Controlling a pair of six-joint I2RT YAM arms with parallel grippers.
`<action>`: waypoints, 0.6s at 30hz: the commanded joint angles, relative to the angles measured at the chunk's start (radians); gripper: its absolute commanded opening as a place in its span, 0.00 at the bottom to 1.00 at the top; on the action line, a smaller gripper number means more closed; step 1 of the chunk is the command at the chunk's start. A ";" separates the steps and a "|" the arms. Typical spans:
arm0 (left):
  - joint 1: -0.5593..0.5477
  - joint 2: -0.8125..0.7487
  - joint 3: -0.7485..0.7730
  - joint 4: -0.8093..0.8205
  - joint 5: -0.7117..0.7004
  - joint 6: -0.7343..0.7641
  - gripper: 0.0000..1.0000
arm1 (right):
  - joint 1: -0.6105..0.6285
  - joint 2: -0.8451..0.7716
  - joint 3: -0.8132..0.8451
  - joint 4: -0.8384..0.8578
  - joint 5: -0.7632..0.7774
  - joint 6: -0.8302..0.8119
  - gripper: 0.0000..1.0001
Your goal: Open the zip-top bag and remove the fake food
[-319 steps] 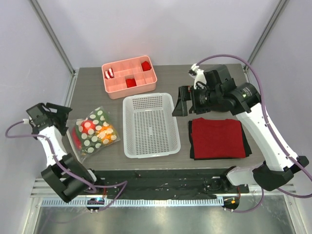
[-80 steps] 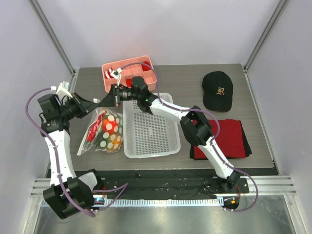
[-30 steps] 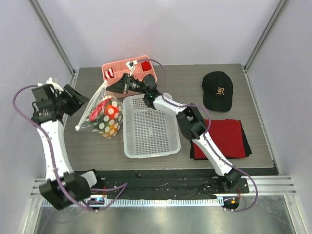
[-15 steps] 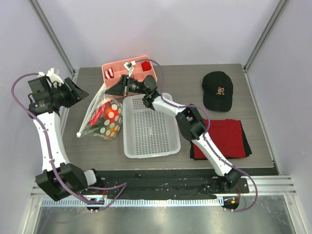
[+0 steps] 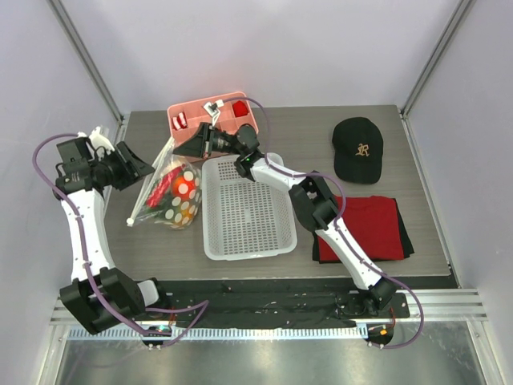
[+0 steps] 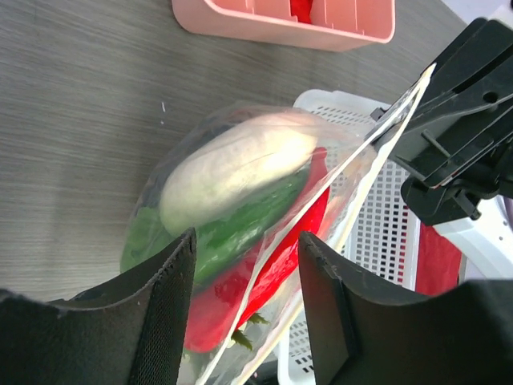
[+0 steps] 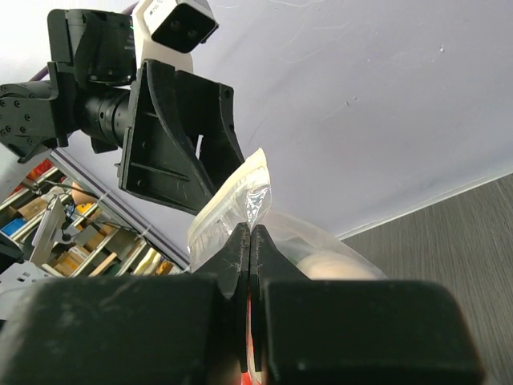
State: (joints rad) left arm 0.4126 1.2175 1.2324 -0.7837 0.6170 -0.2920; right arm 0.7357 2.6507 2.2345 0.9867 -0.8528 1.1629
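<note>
The zip-top bag (image 5: 175, 200), clear with white dots, hangs tilted left of the basket. My right gripper (image 5: 179, 144) is shut on its top corner and holds it up; the pinched edge shows in the right wrist view (image 7: 240, 192) above the shut gripper (image 7: 250, 234). My left gripper (image 5: 138, 170) is open at the bag's left side. In the left wrist view the bag's zip edge (image 6: 321, 208) runs between the spread fingers (image 6: 164, 305) of the gripper (image 6: 244, 313). The fake food is inside: a whitish piece (image 6: 232, 164), a green piece (image 6: 220, 233), a red piece (image 6: 284, 249).
A white perforated basket (image 5: 244, 241) stands right of the bag, touching it. A pink compartment tray (image 5: 192, 132) with red pieces is behind. A black cap (image 5: 357, 151) and a red cloth (image 5: 365, 227) lie at the right.
My left gripper pulled up and away from the bag, then came back down and right to its side. My right gripper kept its hold on the bag's corner.
</note>
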 commanded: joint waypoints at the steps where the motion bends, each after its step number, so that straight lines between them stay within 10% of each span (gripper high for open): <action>1: 0.000 -0.004 -0.014 0.024 0.073 0.011 0.54 | 0.001 -0.086 0.037 0.081 0.001 0.015 0.01; 7: -0.011 0.027 -0.036 0.063 0.145 -0.025 0.49 | 0.014 -0.083 0.039 0.078 0.001 0.015 0.01; 15: -0.012 -0.005 -0.016 0.003 0.038 -0.044 0.03 | 0.040 -0.087 0.048 0.027 0.011 0.012 0.11; 17: -0.012 -0.047 -0.019 0.006 0.007 -0.056 0.00 | 0.047 -0.101 0.034 -0.026 0.020 0.000 0.37; 18: -0.012 -0.100 -0.027 0.018 -0.019 -0.076 0.00 | 0.048 -0.142 -0.013 -0.049 0.027 -0.011 0.82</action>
State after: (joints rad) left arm 0.4057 1.2404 1.1969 -0.7792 0.6662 -0.3313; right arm 0.7639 2.6480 2.2349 0.9653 -0.8467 1.1736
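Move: The bag's zip edge runs between my open left fingers; the stretch I want to pinch lies level with them fore and aft, about 2 cm to the right and 2 cm down. From that hand, the fake food in the hanging bag is some 7 cm back, 5 cm right and 13 cm lower. The pink box is about 15 cm forward and 14 cm right, on the table. My right hand, still pinching the bag, has that left-hand stretch about 5 cm back, 4 cm left and a little below. I ease my left hand about 1.5 cm down and roughly 1 cm right onto the zip edge, then shut its wide-open fingers and pinch the near lip. My right hand keeps its grip at first, drifts some 2 cm back and left with the bag, and then begins to open, letting go of its side. ##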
